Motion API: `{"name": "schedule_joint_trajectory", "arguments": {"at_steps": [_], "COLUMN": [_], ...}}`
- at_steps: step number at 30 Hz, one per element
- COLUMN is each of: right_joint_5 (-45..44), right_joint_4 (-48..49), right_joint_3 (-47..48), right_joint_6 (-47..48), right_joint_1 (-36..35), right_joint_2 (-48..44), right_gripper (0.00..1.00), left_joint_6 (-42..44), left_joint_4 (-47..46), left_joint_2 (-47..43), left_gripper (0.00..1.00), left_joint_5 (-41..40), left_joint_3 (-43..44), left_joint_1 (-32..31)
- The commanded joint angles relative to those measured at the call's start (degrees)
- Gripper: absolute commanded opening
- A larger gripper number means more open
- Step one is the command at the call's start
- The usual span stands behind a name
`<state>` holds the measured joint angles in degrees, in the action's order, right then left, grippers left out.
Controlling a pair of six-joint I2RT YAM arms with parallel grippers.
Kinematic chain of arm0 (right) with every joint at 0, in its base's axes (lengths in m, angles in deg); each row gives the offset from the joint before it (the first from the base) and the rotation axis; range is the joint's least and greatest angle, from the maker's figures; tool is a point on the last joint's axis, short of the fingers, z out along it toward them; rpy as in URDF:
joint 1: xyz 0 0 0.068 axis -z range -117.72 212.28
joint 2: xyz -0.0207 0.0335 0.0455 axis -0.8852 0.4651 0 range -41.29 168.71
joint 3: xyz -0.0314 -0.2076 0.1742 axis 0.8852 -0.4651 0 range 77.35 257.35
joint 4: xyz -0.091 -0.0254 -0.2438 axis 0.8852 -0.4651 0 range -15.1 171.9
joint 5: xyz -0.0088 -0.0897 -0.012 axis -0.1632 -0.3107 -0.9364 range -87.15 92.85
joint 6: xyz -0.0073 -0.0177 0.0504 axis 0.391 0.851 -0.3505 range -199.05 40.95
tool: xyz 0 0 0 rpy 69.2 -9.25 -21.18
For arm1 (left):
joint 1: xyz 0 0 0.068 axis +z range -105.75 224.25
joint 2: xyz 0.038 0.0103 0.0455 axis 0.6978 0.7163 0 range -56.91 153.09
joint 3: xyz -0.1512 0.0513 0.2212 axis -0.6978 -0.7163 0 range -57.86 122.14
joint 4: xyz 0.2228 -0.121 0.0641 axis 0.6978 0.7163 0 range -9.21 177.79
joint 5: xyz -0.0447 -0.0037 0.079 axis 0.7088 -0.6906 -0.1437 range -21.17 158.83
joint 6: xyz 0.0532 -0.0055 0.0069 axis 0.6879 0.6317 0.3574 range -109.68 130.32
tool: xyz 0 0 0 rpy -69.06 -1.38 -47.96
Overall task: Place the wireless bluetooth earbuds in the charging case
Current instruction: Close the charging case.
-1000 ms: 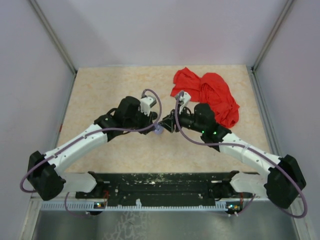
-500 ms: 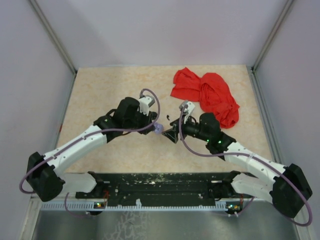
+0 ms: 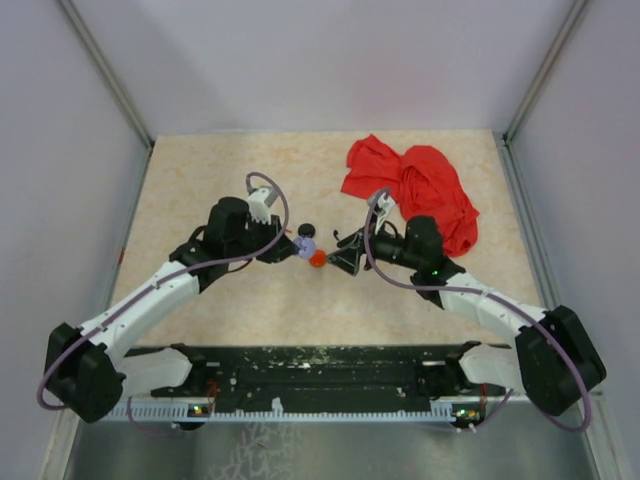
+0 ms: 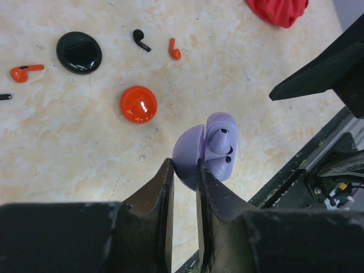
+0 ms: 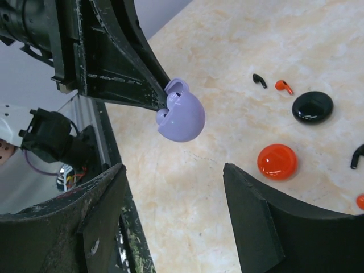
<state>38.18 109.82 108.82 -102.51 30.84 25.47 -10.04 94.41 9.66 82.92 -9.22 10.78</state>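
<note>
The charging case [image 4: 79,52], a round black puck, lies on the table, also in the right wrist view [image 5: 313,107] and top view [image 3: 304,231]. A black earbud [image 4: 141,40] and an orange earbud [image 4: 174,49] lie beside it, both also in the right wrist view, black [image 5: 259,80] and orange [image 5: 283,86]. My left gripper [image 4: 183,165] is shut on a lavender clamshell case [image 4: 206,149], held above the table, partly open with lavender earbuds inside. My right gripper [image 5: 173,170] is open and empty, facing the lavender case [image 5: 182,114].
A red disc [image 4: 138,104] lies near the puck, also in the top view [image 3: 318,258]. Another orange earbud [image 4: 25,72] lies left of the puck. A red cloth [image 3: 415,190] is bunched at the back right. The black rail [image 3: 320,365] runs along the near edge.
The two grippers have drawn apart. My left arm has moved left and back with the lavender case. The red disc and black puck now show between the grippers.
</note>
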Motion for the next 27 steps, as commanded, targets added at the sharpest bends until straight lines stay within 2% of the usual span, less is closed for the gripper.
{"name": "schedule_joint_trajectory", "arguments": {"at_steps": [1,16,27], "right_joint_5": [3.65,6.87,10.19], "right_joint_4": [9.21,26.28,35.98], "right_joint_3": [0.71,-1.20,-1.01], "right_joint_6": [-4.18,-15.08,-21.52], "right_joint_1": [0.15,0.24,0.24], "right_joint_2": [1.84,9.04,11.78], "right_gripper": [0.70,0.69,0.64], "left_joint_6": [-3.71,-12.43,-15.06], "left_joint_4": [-7.52,-22.68,-27.30], "left_joint_2": [-1.99,-4.01,-5.56], "left_gripper": [0.01,0.01,0.01], "left_joint_5": [6.33,19.16,24.92], "left_joint_3": [-2.25,-8.76,-10.35], "left_joint_1": [1.13,5.67,5.74]}}
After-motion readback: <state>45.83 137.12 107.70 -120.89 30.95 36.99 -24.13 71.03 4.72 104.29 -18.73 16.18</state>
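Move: The open charging case (purple) is held at the left hand's fingertips, its middle about 1 cm ahead, 2 cm right and 1 cm below that hand. From the empty, open right hand it lies some 8 cm left, 2 cm ahead and 2 cm lower. On the table roughly 16 cm beneath the right hand are the red case, 7 cm ahead and 5 cm left, the black case, 15 cm ahead and 8 cm left, and a black earbud, 13 cm ahead and 1 cm left. The charging case is carried up about 5 cm, and a little back and right towards the right hand, by the left hand, which keeps its pinch and tips its fingers up some 25 degrees to nearly level. The right hand comes in from the other side, going left and up about 2.5 cm each, tips tilting up, fingers staying open around the case; whether they touch it can't be made out. ##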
